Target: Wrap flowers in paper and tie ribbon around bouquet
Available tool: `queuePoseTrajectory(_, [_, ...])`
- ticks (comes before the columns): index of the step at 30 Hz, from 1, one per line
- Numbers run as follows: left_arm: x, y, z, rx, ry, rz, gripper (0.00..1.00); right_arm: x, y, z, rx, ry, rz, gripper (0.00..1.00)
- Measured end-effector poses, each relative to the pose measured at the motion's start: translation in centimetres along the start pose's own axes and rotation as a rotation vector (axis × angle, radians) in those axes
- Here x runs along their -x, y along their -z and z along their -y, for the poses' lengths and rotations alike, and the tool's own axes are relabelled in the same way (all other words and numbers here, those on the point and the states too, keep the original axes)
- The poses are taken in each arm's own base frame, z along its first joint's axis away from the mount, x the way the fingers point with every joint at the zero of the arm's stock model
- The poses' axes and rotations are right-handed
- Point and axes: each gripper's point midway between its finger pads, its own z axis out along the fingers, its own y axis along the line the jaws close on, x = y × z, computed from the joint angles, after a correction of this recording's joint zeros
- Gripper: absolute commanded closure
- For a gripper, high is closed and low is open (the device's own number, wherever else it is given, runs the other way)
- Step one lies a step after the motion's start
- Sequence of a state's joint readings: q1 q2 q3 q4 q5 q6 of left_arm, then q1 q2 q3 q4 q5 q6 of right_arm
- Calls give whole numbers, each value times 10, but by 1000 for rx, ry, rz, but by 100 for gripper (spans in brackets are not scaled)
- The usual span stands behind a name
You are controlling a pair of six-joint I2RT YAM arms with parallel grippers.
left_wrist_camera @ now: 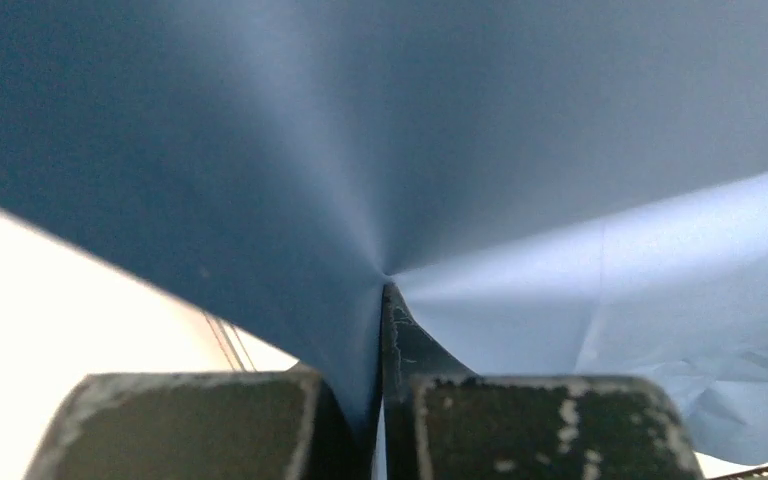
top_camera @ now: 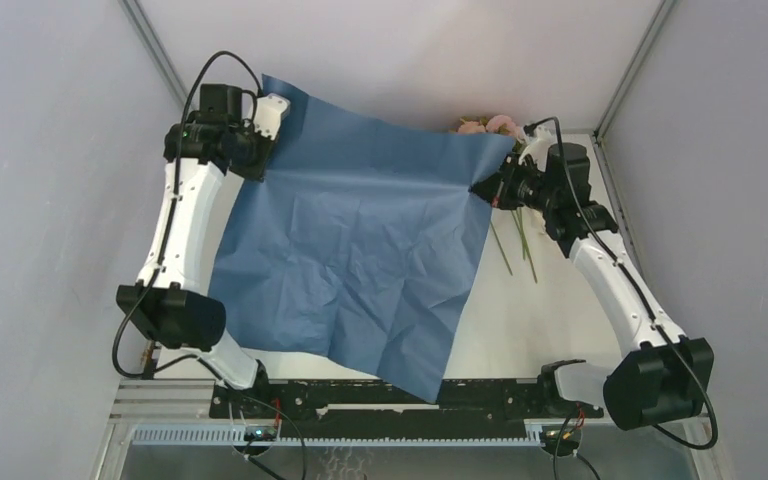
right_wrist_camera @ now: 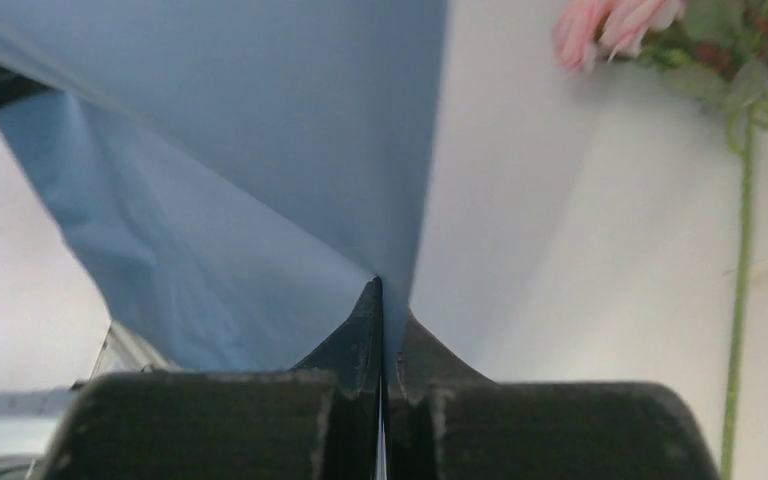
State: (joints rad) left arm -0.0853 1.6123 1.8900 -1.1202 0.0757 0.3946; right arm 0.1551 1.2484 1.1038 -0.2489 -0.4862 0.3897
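Observation:
The blue paper [top_camera: 360, 250] is stretched across the table, its far edge raised and its near corner hanging over the front rail. My left gripper [top_camera: 259, 166] is shut on the paper's left edge near the far left corner; in the left wrist view the sheet [left_wrist_camera: 260, 150] is pinched between the jaws of that gripper [left_wrist_camera: 385, 292]. My right gripper [top_camera: 491, 188] is shut on the right edge, the paper [right_wrist_camera: 260, 120] clamped in it [right_wrist_camera: 385, 290]. The flowers [top_camera: 488, 125] lie at the back right, pink blooms [right_wrist_camera: 615, 25] and stems [top_camera: 520, 240] on the table. The ribbon is out of view.
White table [top_camera: 550, 330] shows to the right of the sheet. Grey walls close in on the left, back and right. A black rail [top_camera: 500, 395] with the arm bases runs along the near edge.

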Motion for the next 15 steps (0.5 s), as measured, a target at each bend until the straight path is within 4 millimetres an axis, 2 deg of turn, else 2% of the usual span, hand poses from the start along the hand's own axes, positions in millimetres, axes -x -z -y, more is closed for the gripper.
queuePoseTrajectory(4, [4,-17,-4,18,-35,-34,100,-17,16,-8,36,-7,-70,100])
queuePoseTrajectory(7, [10,-33,-5,9,-48,-46,100,-20,19,-11,46,-12,-79,100])
queuePoseTrajectory(12, [25,-75,-12,35,-69,-58,100,-38,-2,8,24,-65,-129,100])
queuePoseTrajectory(13, [29,-86,-14,45,-73,-59,100,-42,-12,17,2,-86,-139,97])
queuePoseTrajectory(15, [37,-111,-18,65,-85,-58,100,-49,-27,34,-36,-121,-157,72])
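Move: The blue paper is held at its far edge between both shut grippers and drapes back towards the bases. The left gripper's place on the bare far-left table lies about 15 cm ahead and 28 cm below; the right's lies about 3 cm ahead and 26 cm below. From the right gripper, the blossoms are some 18 cm ahead and 5 cm right, the stems level with it and about 10 cm right, both some 25 cm down. Carry the left gripper forward about 10 cm, speeding up as you sink some 5 cm towards the far-left table, keeping the paper pinched. With the right, still pinching its side, ease back about 3 cm, then swing forward again while lowering about 6 cm and tipping the fingers some 10 degrees down. ##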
